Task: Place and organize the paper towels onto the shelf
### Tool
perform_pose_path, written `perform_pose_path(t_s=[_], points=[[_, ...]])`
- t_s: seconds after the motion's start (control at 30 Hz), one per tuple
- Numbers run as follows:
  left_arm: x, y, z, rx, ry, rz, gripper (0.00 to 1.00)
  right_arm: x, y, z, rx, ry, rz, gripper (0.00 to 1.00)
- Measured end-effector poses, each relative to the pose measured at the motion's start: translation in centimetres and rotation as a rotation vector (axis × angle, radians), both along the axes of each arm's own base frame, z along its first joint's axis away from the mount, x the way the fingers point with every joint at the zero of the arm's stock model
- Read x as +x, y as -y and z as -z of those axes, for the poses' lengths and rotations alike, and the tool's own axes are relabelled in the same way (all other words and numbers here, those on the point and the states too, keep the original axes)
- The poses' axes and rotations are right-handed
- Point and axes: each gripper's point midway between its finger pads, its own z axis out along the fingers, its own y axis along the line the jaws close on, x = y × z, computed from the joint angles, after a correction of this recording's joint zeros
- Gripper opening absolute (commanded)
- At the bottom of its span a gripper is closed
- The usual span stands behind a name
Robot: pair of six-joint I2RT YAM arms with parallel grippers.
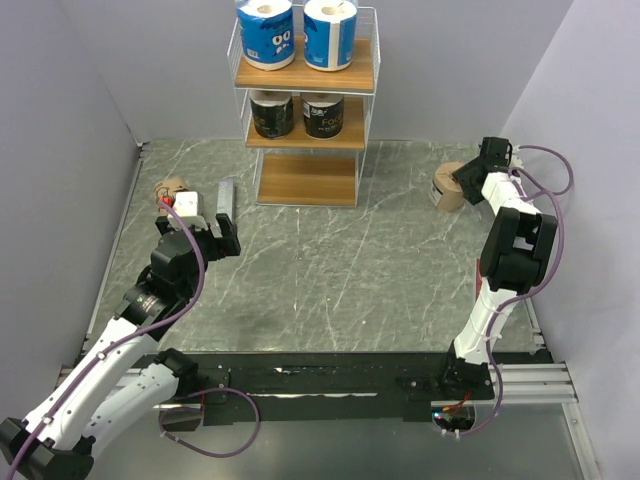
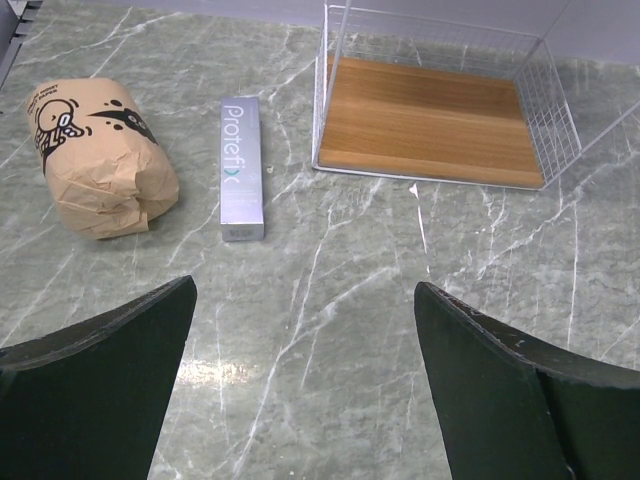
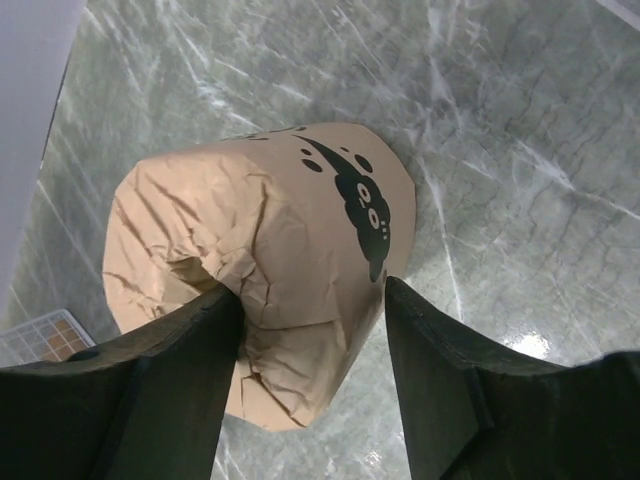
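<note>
The shelf (image 1: 307,180) stands at the back centre. Two blue-and-white paper towels (image 1: 266,32) sit on its top tier and two black ones (image 1: 322,113) on the middle tier. Its bottom board (image 2: 430,120) is bare. A tan roll (image 1: 447,188) lies on the table at the right. My right gripper (image 1: 476,172) is closing on this roll's wall (image 3: 300,210), one finger at its dented end and one outside. A second tan roll (image 2: 100,155) lies at the left. My left gripper (image 2: 305,290) is open and empty, short of that roll (image 1: 172,188).
A flat grey box (image 2: 242,168) marked Protefix lies between the left tan roll and the shelf, and shows in the top view (image 1: 226,198). Grey walls close in the table on the left, back and right.
</note>
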Motion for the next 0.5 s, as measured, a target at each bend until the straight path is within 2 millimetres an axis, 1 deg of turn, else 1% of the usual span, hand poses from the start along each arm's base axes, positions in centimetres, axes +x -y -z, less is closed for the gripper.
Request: perform_pose_path(t_s=[0.03, 0.13, 0.23, 0.33, 0.43, 0.5], points=[[0.0, 0.0, 0.0, 0.0, 0.0, 0.0, 0.96, 0.0, 0.0, 0.0, -0.002, 0.002, -0.004, 0.57], [0.0, 0.0, 0.0, -0.001, 0.0, 0.0, 0.97, 0.2, -0.2, -0.1, -0.004, 0.006, -0.018, 0.48], [0.0, 0.0, 0.0, -0.001, 0.001, 0.0, 0.97, 0.2, -0.5, -0.2, -0.002, 0.007, -0.039, 0.41], [0.0, 0.0, 0.0, -0.001, 0.002, 0.001, 0.96, -0.3, -1.3, -0.2, 0.005, 0.009, -0.075, 0.38], [0.0, 0.0, 0.0, -0.002, 0.001, 0.001, 0.97, -1.8, -3.4, -0.2, 0.019, 0.003, -0.141, 0.36], [0.0, 0.0, 0.0, -0.002, 0.001, 0.003, 0.97, -3.2, -5.9, -0.2, 0.026, -0.006, -0.212, 0.36]])
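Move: The brown-wrapped paper towel is right at my right hand, its middle about 3 cm ahead, 3 cm to the left and 4 cm below, with my open fingers straddling its near rim. The shelf's empty bottom board lies about 40 cm to that hand's left and 5 cm farther out; a red packet sits some 29 cm back and 2 cm left. From my left hand the paper towel is roughly 60 cm right and 26 cm ahead, well below. I shut my right fingers on the near wall of the brown-wrapped paper towel, one finger in its crumpled centre and the other outside, and they stop on it still partly open. Then, holding that pinch, I sweep it left towards the shelf about 6 cm and back some 3 cm, with hardly any lift, turning counter-clockwise by about 10 degrees. ##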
